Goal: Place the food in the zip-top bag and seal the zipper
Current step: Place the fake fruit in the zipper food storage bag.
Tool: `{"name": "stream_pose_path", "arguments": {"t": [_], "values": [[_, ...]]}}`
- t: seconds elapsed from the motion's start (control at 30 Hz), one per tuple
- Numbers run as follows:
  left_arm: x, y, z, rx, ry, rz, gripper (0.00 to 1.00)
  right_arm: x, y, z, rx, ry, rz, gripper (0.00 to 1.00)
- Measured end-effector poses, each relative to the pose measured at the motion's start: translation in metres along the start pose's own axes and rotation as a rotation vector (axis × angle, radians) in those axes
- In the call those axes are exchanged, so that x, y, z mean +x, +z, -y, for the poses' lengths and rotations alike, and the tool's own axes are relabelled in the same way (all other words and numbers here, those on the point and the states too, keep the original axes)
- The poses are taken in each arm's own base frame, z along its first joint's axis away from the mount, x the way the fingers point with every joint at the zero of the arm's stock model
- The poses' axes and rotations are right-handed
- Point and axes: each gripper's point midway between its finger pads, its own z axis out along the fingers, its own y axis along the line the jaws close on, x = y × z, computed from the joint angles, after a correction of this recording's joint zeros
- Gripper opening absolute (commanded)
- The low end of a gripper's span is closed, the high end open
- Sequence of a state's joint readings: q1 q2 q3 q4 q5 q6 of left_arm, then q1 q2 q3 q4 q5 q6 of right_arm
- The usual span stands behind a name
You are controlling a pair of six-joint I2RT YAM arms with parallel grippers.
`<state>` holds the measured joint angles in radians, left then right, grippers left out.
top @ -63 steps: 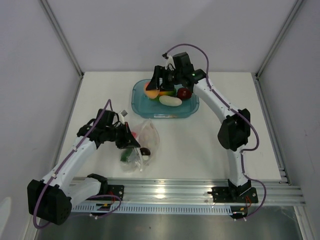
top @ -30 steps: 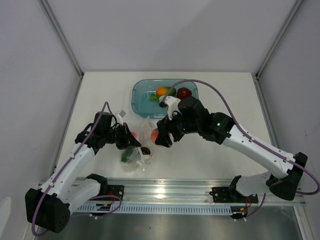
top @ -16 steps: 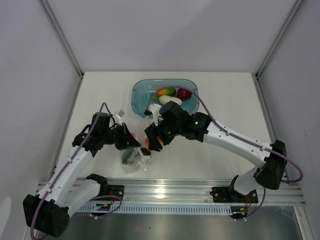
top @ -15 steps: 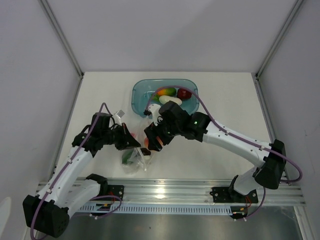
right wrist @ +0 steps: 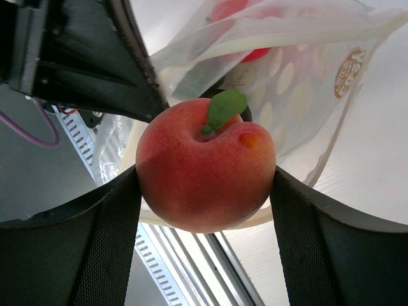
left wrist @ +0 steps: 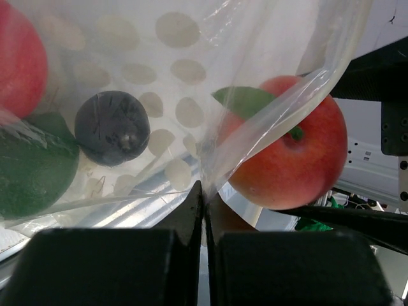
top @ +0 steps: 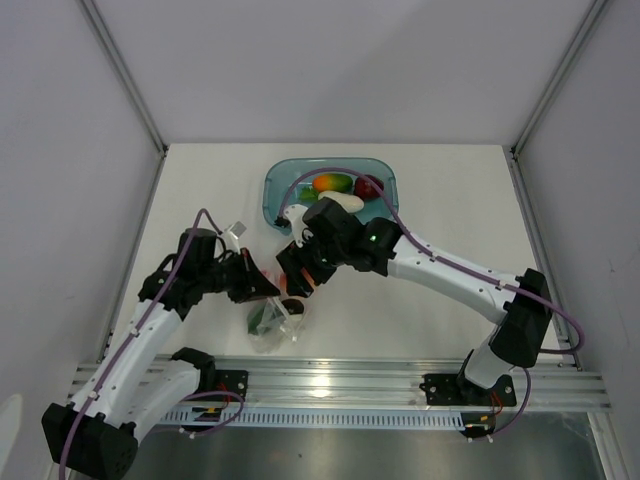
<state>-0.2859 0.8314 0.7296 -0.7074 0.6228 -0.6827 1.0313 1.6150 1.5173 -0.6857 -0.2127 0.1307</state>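
The clear zip-top bag (top: pixel 272 322) lies near the table's front, left of middle. My left gripper (top: pixel 266 288) is shut on the bag's mouth edge (left wrist: pixel 205 167) and holds it up. Inside the bag are a dark purple fruit (left wrist: pixel 111 127), a green one (left wrist: pixel 29 172) and a red one (left wrist: pixel 19 60). My right gripper (top: pixel 296 282) is shut on a peach (right wrist: pixel 207 172) with a green leaf, right at the bag's mouth (right wrist: pixel 299 70). The peach also shows in the left wrist view (left wrist: pixel 287 159), just outside the plastic. The zipper strip is not distinct.
The teal tub (top: pixel 273 192) stands at the back middle and holds an orange-green fruit (top: pixel 333 183), a dark red fruit (top: pixel 368 186) and a white oblong (top: pixel 347 201). An aluminium rail (top: pixel 350 385) runs along the near edge. Walls close in both sides.
My right arm has carried the peach from the tub straight toward the front, to the bag's mouth. My left gripper has kept its hold on the bag's edge, shifting slightly.
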Motion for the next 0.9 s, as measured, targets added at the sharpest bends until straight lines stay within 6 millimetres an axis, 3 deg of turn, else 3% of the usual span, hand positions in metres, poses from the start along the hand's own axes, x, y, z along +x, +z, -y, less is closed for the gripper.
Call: {"name": "stream_pose_path", "arguments": {"t": [0.03,0.1,0.17,0.53,0.77,0.9], "values": [[0.000,-0.001,0.000,0.001,0.001,0.001,0.01,0.001,0.001,0.001,0.006,0.002,-0.005,0.77],[0.001,-0.002,0.001,0.003,0.003,0.002,0.01,0.003,0.001,0.003,0.019,0.012,-0.022,0.93],[0.003,-0.001,0.002,0.002,0.011,-0.002,0.01,0.002,0.000,0.004,0.033,0.023,-0.043,0.99],[0.007,-0.005,0.005,0.000,0.034,0.022,0.01,-0.008,-0.036,0.014,0.166,0.071,-0.082,0.99],[0.022,-0.001,-0.007,-0.016,0.032,-0.011,0.01,-0.016,-0.054,0.047,0.288,0.276,0.003,0.99],[0.027,0.000,-0.019,-0.053,0.025,-0.006,0.01,-0.030,-0.071,0.083,0.340,0.477,0.125,0.99]]}}
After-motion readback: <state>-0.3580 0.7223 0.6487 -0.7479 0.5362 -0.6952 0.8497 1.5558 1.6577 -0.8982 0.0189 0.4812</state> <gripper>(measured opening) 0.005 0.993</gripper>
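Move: The peach is already between the right fingers at the bag's mouth; the zip-top bag's filled part lies about 6 cm left of that hand, 2 cm ahead and some 12 cm below. In the bag, the plum is 4 cm left and 2 cm ahead, the green avocado 12 cm left and 1 cm back, the red apple 10 cm left and 8 cm ahead. The bin is about 32 cm ahead, 6 cm right. From the left hand, the bag's middle is 2 cm ahead, 1 cm right, 9 cm below. Open the right fingers wide to let go of the peach into the bag, then draw that hand off to the right and up, and swing it forward towards the bin, about 11 cm in all, turning clockwise some 35 degrees. Keep the left fingers shut on the bag's edge, easing that hand back and then down, a couple of centimetres each. ##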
